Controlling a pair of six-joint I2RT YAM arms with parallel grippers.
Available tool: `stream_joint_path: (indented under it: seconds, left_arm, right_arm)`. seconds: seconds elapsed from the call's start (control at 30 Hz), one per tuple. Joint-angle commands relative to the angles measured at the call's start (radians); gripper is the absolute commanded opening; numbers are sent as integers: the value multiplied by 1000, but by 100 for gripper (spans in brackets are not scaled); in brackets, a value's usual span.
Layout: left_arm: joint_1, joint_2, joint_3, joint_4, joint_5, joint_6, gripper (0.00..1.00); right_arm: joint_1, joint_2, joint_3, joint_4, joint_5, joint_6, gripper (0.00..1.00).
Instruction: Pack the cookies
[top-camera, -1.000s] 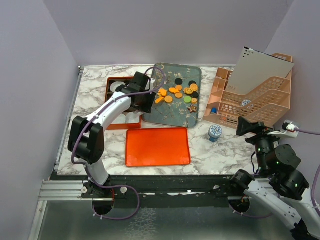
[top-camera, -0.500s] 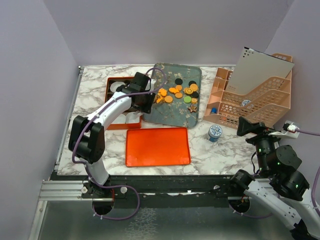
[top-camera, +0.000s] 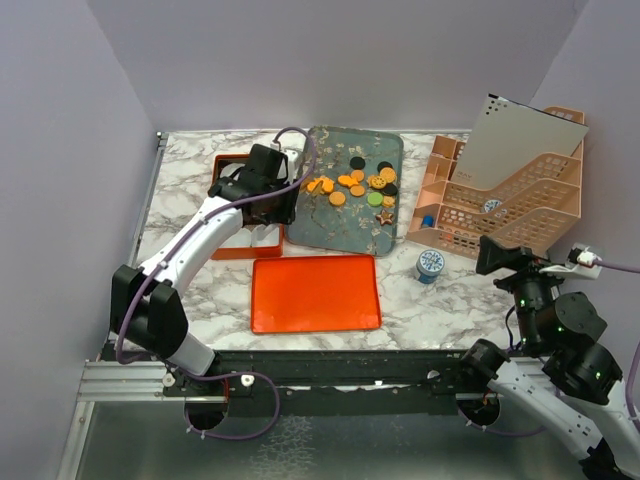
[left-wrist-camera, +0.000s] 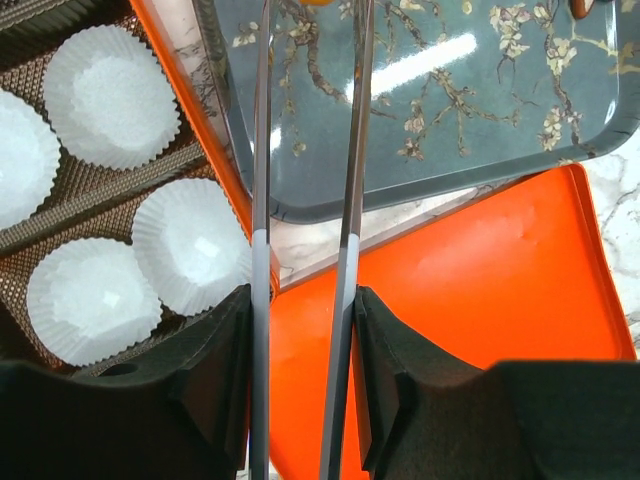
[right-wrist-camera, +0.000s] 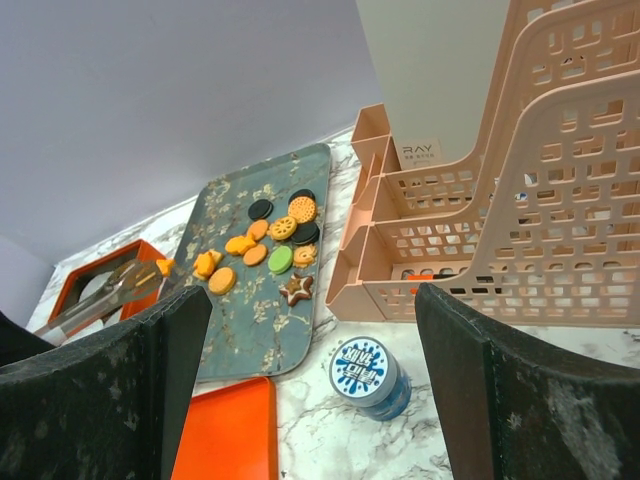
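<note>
The cookies (top-camera: 355, 185) lie in a loose cluster on a grey-blue flowered tray (top-camera: 345, 228): mostly orange discs, a few black, one green, one brown star (right-wrist-camera: 297, 288). My left gripper (top-camera: 268, 190) is shut on a pair of metal tongs (left-wrist-camera: 350, 150). The tong tips pinch one orange cookie (right-wrist-camera: 163, 266) over the tray's left edge. Beside it an orange box (top-camera: 228, 160) holds white paper liners (left-wrist-camera: 190, 245). My right gripper (right-wrist-camera: 312, 300) stands open with nothing in it, high at the near right, away from the tray.
An orange lid (top-camera: 315, 293) lies flat in front of the tray. A small blue-and-white tin (top-camera: 431, 264) stands right of it. A peach file rack (top-camera: 510, 195) holding a white board fills the back right.
The left arm has swung a little to the left and its jaws have closed further on the tongs, now pinching an orange cookie. The right arm has stayed still.
</note>
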Motion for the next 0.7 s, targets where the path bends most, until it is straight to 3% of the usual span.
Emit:
stream_joint_path:
  seconds: [0.0,0.37,0.67]
  left_arm:
    - [21,-80,-38,42,-49,-53,0]
    - [164,-120,-42,118,-166,-175,0]
    - [299,-20,1,125,-185,-276,0]
  right_arm:
    - [1,-19,34,-51,32,-14,91]
    - [2,-61,26,-61,26,-8,91]
    - [1,-48,26,-61,25,-11,91]
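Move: The paper cup in the far left corner of the cookie box lies about 13 cm ahead of the left hand, 15 cm to its left and 15 cm below. The orange cookie, already in the tongs, is some 7 cm ahead, 4 cm right and 9 cm below that hand. The cup beside the corner one is 7 cm left and 13 cm ahead; the cookie tray's middle, 8 cm ahead and 14 cm right. From the right hand, the corner cup is roughly 26 cm ahead, 58 cm left and far below. The orange cookie, still pinched between the tong tips, is carried off the cookie tray's side towards the far row of cups in the box: the left hand sweeps left about 11 cm, then also forward by 5 cm, rising slightly. Its wrist swings some 30 degrees counter-clockwise, bringing the tongs round to point straight ahead, and the fingers keep their squeeze on the tongs. ##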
